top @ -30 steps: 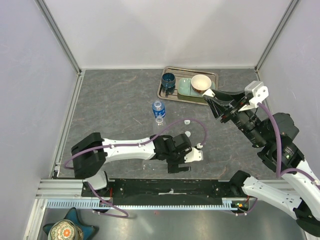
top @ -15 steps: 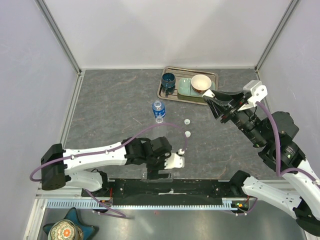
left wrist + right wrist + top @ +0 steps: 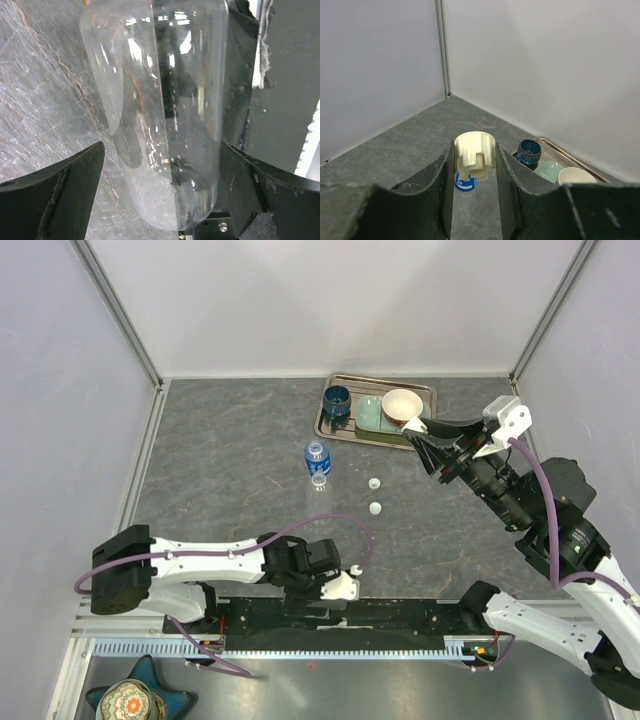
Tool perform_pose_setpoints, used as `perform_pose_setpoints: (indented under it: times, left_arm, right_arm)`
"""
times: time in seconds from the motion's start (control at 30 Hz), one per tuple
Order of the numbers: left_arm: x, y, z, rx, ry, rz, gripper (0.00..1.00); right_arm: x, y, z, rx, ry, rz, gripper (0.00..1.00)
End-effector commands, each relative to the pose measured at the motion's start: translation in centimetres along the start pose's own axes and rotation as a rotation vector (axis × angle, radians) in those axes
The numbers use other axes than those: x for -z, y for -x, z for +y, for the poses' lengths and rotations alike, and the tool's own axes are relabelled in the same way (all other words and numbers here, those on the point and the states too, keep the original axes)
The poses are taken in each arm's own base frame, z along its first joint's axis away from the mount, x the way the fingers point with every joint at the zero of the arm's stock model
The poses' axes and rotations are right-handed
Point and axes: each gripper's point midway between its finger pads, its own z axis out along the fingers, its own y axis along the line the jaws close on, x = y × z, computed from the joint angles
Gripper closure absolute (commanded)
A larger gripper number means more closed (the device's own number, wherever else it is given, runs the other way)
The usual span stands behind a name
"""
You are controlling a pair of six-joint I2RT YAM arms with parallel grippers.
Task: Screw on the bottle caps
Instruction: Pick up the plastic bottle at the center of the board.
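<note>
A clear unlabelled bottle (image 3: 165, 90) lies on its side at the table's near edge, partly over the black rail. My left gripper (image 3: 162, 150) stands open around its base, with a gap at the left finger (image 3: 75, 175). From above, the left gripper (image 3: 335, 586) is low by the rail. My right gripper (image 3: 474, 165) is shut on a cream cap (image 3: 475, 152) and hangs in the air near the tray at the cap (image 3: 415, 427). A blue-labelled bottle (image 3: 318, 458) stands upright mid-table, partly hidden behind the cap in the right wrist view (image 3: 465, 184). Two loose caps (image 3: 374, 483) (image 3: 375, 508) lie on the table.
At the back a metal tray (image 3: 345, 432) holds a dark blue cup (image 3: 337, 400), a pale green dish (image 3: 371, 412) and a white-and-tan bowl (image 3: 402, 405). White walls with aluminium posts enclose the table. The black rail (image 3: 400, 615) runs along the near edge.
My left arm has drawn back from the middle of the table toward the near edge and to the left, gripper still open. The right arm with the cap has barely shifted.
</note>
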Motion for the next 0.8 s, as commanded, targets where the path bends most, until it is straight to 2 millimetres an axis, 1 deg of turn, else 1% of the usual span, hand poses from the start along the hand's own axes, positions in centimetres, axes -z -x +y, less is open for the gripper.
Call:
perform_pose_setpoints:
  times: [0.0, 0.13, 0.17, 0.23, 0.27, 0.3, 0.33, 0.4, 0.43, 0.5, 0.53, 0.67, 0.7, 0.77]
  left_arm:
    - [-1.1, 0.8, 1.0, -0.014, 0.049, -0.020, 0.01]
    - [-2.0, -0.6, 1.3, -0.039, 0.071, 0.011, 0.01]
    - [-2.1, -0.6, 1.5, -0.046, 0.081, 0.005, 0.01]
    - [-2.3, -1.2, 1.7, -0.057, 0.097, 0.013, 0.01]
    - [-2.4, -0.9, 1.8, -0.063, 0.102, 0.001, 0.01]
    - [-2.4, -1.2, 2.2, -0.066, 0.128, 0.010, 0.01]
    - [-2.5, -1.4, 2.2, -0.069, 0.131, 0.010, 0.03]
    - [-2.5, -1.2, 2.7, -0.069, 0.157, -0.003, 0.11]
    - [-2.5, -1.1, 2.9, -0.069, 0.170, -0.009, 0.20]
    - [-2.4, -0.6, 3.4, -0.073, 0.196, -0.029, 0.29]
    - [-2.3, -0.5, 3.5, -0.072, 0.203, -0.033, 0.37]
    - [-1.5, 0.0, 4.3, -0.064, 0.243, -0.045, 0.45]
    - [-0.9, 0.3, 4.8, -0.060, 0.265, -0.049, 0.46]
    - [0.8, 0.3, 5.3, -0.040, 0.288, -0.058, 0.48]
  right_arm:
    - [0.3, 2.1, 0.1, -0.005, 0.010, -0.049, 0.96]
    - [0.5, 2.1, 0.1, -0.002, 0.010, -0.051, 0.97]
    - [0.6, 2.1, 0.0, -0.003, 0.009, -0.052, 0.97]
    - [0.7, 2.1, 0.0, -0.002, 0.006, -0.052, 0.97]
    - [0.7, 2.2, 0.0, -0.004, 0.007, -0.054, 0.98]
    - [0.7, 2.0, 0.0, -0.003, 0.007, -0.049, 0.98]
    - [0.7, 2.0, 0.0, -0.004, 0.009, -0.048, 0.98]
    - [0.6, 1.9, 0.1, -0.005, 0.013, -0.045, 0.98]
    - [0.6, 1.7, 0.2, -0.003, 0.015, -0.040, 0.98]
    - [0.4, 1.4, 0.3, -0.005, 0.018, -0.031, 0.99]
    - [0.4, 1.1, 0.3, -0.007, 0.019, -0.022, 0.99]
    - [0.1, 0.0, 0.9, -0.013, 0.050, 0.017, 0.99]
    - [0.1, -0.2, 1.0, -0.014, 0.056, 0.026, 0.99]
    - [-0.1, -1.1, 1.4, -0.015, 0.076, 0.065, 0.99]
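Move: The clear plastic bottle I'm after is already between my left hand's wide-open fingers, its middle about 2 cm below, 4 cm to the right and 1 cm ahead. Another clear bottle stands some 18 cm ahead and 4 cm right; the nearer loose cap lies roughly 19 cm ahead and 17 cm right. From my raised right hand the bottle is about 14 cm back, 20 cm left and 45 cm below. I lower my left hand about 2.5 cm over the clear bottle, fingers pointing mostly down and open on either side, easing slightly forward. Once down, I close them from wide open to about 70 percent, where they stop with the bottle pinched between the pads; then I edge another 1 cm forward, the hand tipping some 5 degrees. ##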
